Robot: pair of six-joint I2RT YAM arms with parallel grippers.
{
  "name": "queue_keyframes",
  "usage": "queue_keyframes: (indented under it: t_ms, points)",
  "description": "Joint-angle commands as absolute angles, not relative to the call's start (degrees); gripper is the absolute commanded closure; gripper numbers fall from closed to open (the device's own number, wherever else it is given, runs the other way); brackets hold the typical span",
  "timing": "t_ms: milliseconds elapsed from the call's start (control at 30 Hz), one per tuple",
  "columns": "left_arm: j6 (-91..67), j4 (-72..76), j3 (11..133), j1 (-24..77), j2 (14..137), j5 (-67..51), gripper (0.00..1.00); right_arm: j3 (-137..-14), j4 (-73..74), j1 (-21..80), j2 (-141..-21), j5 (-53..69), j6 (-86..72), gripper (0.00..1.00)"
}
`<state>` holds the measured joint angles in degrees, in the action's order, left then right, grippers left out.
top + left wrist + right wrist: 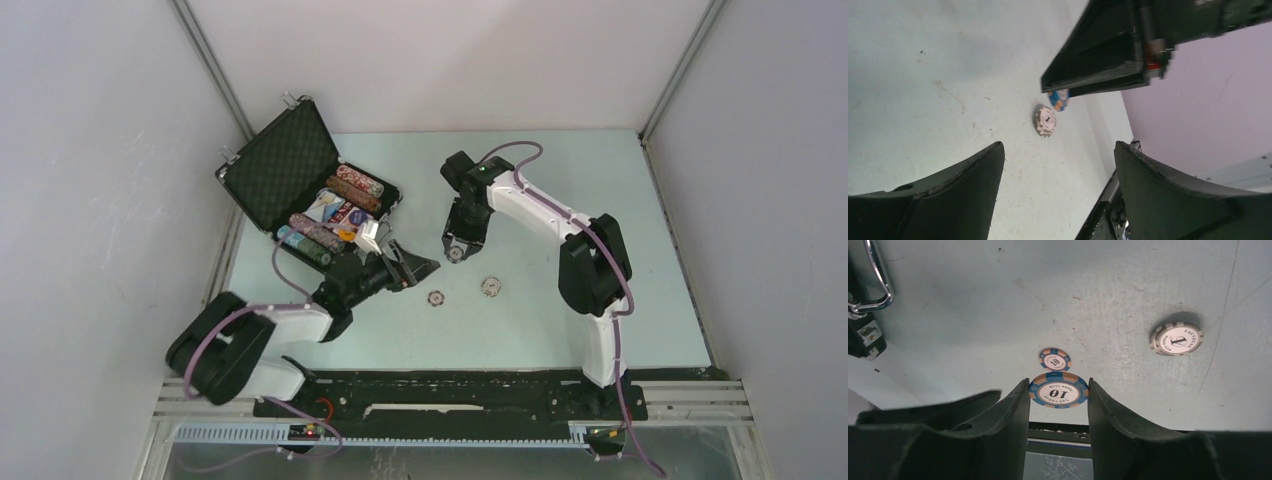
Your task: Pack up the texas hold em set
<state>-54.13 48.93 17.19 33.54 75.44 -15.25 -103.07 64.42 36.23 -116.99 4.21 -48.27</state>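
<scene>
The black case (pixel 280 165) lies open at the table's back left, with rows of poker chips (pixel 357 184) and card decks (pixel 330 207) in its tray. My right gripper (pixel 1058 387) is shut on a blue-and-orange "10" chip (pixel 1058 392), held above the table (pixel 457 252). A second blue "10" chip (pixel 1055 359) lies on the table (pixel 436 298). A grey "1" chip (pixel 1176 339) lies to its right (pixel 490 287). My left gripper (pixel 1058 145) stands open and empty just in front of the case (pixel 410 268).
The case's silver handle (pixel 878 280) and a latch (pixel 868 335) show at the left of the right wrist view. In the left wrist view the right gripper (pixel 1108 55) hangs ahead, with a grey chip (pixel 1045 120) on the table below it. The black base rail (pixel 450 385) runs along the near edge.
</scene>
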Motion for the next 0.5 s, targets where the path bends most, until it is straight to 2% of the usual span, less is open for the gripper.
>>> queue_keyframes:
  t_ms: [0, 200, 333, 467]
  points:
    - [-56.54, 63.09, 18.72, 34.64, 82.37, -15.42, 0.17, -105.65, 62.97, 37.03, -113.29, 6.84, -50.11, 1.00]
    - [-59.59, 67.77, 22.32, 35.98, 89.09, -15.48, 0.30, -106.64, 62.40, 37.49, -113.73, 7.05, -51.17, 1.00]
    - [-62.59, 69.10, 23.23, 36.63, 92.49, -14.42, 0.45, -106.78, 61.22, 37.52, -113.66, 8.23, -51.45, 1.00]
    - [-64.12, 68.74, 24.15, 36.64, 93.91, -12.81, 0.47, -106.74, 61.07, 37.70, -113.73, 8.76, -51.65, 1.00]
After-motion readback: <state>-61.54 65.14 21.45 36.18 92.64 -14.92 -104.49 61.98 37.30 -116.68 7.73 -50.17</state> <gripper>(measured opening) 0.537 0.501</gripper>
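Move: The blue-and-orange 10 chip pinched in the right fingers is roughly 6 cm ahead of the left hand, 7 cm to its right and about 2 cm lower. The open left fingers, where the right hand is bringing the chip, lie that far back and left of the right hand. From the left hand, the loose 10 chip on the table is about 2 cm back and 3 cm right, and the white 1 chips are about 1 cm ahead and 16 cm right, both roughly 12 cm below. Rightwards by about 3.5 cm and a little forward goes the left hand, towards the held 10 chip; it dips some 2 cm at first, then rises about half of that, while its fingers close from nearly wide to about half open. The right hand comes to meet it, about 2.5 cm left and 1.5 cm up, keeping its pinch on the chip and tilting slightly. ##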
